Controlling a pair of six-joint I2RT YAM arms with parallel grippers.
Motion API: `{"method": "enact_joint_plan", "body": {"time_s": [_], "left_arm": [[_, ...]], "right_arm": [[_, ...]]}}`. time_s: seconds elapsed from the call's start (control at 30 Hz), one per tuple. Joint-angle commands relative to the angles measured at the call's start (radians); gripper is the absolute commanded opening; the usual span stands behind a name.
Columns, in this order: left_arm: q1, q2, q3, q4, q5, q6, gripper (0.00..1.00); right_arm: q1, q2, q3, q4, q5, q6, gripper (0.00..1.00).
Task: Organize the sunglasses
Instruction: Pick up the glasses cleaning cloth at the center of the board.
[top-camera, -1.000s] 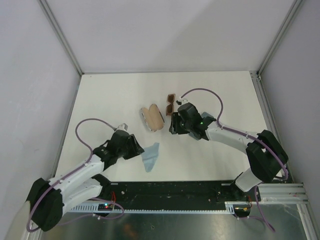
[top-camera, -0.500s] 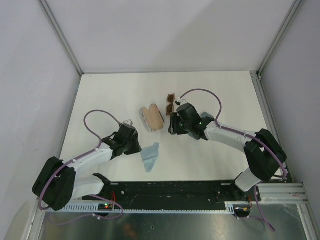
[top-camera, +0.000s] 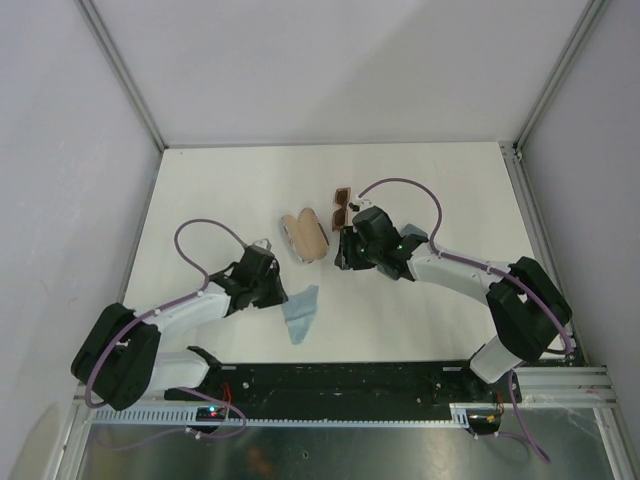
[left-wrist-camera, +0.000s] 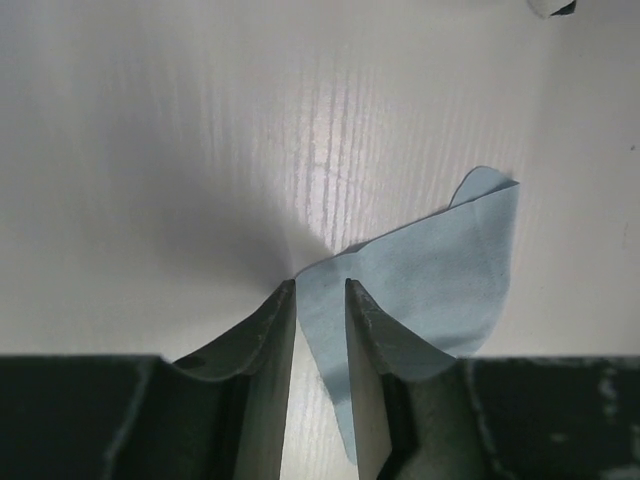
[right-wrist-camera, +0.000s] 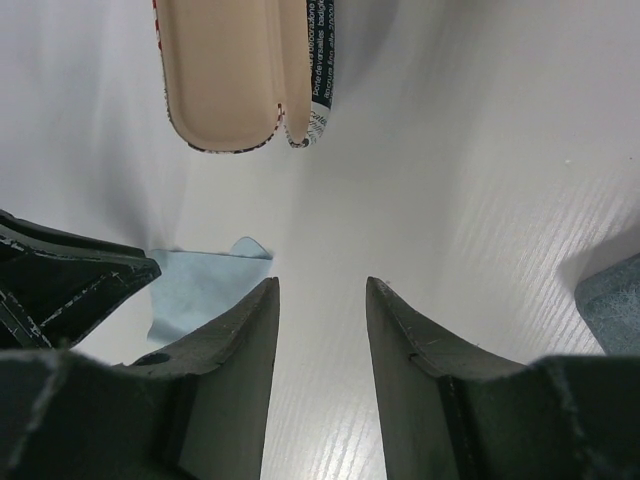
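Note:
The brown-framed sunglasses (top-camera: 342, 207) lie folded on the white table beyond my right gripper (top-camera: 344, 258). That gripper (right-wrist-camera: 320, 282) is open with only bare table between its fingers, and it points at an open case (right-wrist-camera: 240, 70) with a beige lining. My left gripper (top-camera: 279, 295) sits at the left edge of a light blue cloth (top-camera: 300, 312). In the left wrist view its jaws (left-wrist-camera: 318, 285) stand narrowly apart. A corner of the cloth (left-wrist-camera: 430, 280) lies between them, with table still showing in the gap.
The open case (top-camera: 305, 236) lies between the two grippers, left of the sunglasses. A grey-blue object (right-wrist-camera: 615, 300) shows at the right edge of the right wrist view. The table (top-camera: 230, 190) is walled on three sides by grey panels.
My left gripper has slid right to the cloth's edge and its jaws have narrowed around the cloth's corner. The right gripper has barely moved.

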Motion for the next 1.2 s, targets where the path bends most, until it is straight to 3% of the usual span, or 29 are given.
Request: {"method": "enact_joint_plan", "body": {"time_s": [0.0, 0.33, 0.67, 0.87, 1.17], "left_arm": [[-0.011, 0.051, 0.015, 0.009, 0.020, 0.015, 0.28], [-0.012, 0.036, -0.007, 0.067, 0.062, -0.010, 0.01], [-0.035, -0.118, 0.139, 0.070, 0.245, 0.151, 0.00], [-0.107, -0.013, 0.252, 0.070, 0.291, 0.186, 0.00], [-0.118, 0.181, 0.507, 0.069, 0.352, 0.264, 0.00]], "right_arm": [[0.008, -0.013, -0.003, 0.022, 0.004, 0.010, 0.44], [0.009, -0.005, -0.003, 0.036, -0.018, 0.005, 0.44], [-0.001, 0.002, -0.003, 0.032, -0.027, 0.000, 0.45], [-0.058, -0.032, -0.004, 0.002, -0.039, -0.013, 0.45], [-0.193, -0.124, -0.033, -0.063, -0.037, -0.047, 0.45]]}}
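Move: Just behind and to the right of the low left hand lies the light-blue cloth, its middle about 4 cm back, 4 cm right and 1 cm below, with the nearest corner almost under the fingertips. The open case sits roughly 16 cm ahead of that hand and 5 cm to its right, at about its height. From the right hand the cloth is about 8 cm back, 10 cm left and 9 cm below. Shutting fully from about a third open, the left fingers slide barely 1.5 cm to the right down at the board and pinch the cloth's near corner. The hand then lifts about 11 cm, swinging right by as much again and slightly forward, while turning some 25 degrees clockwise. Late on, the half-open, empty right hand backs off to the right and forward, about 5 cm. ##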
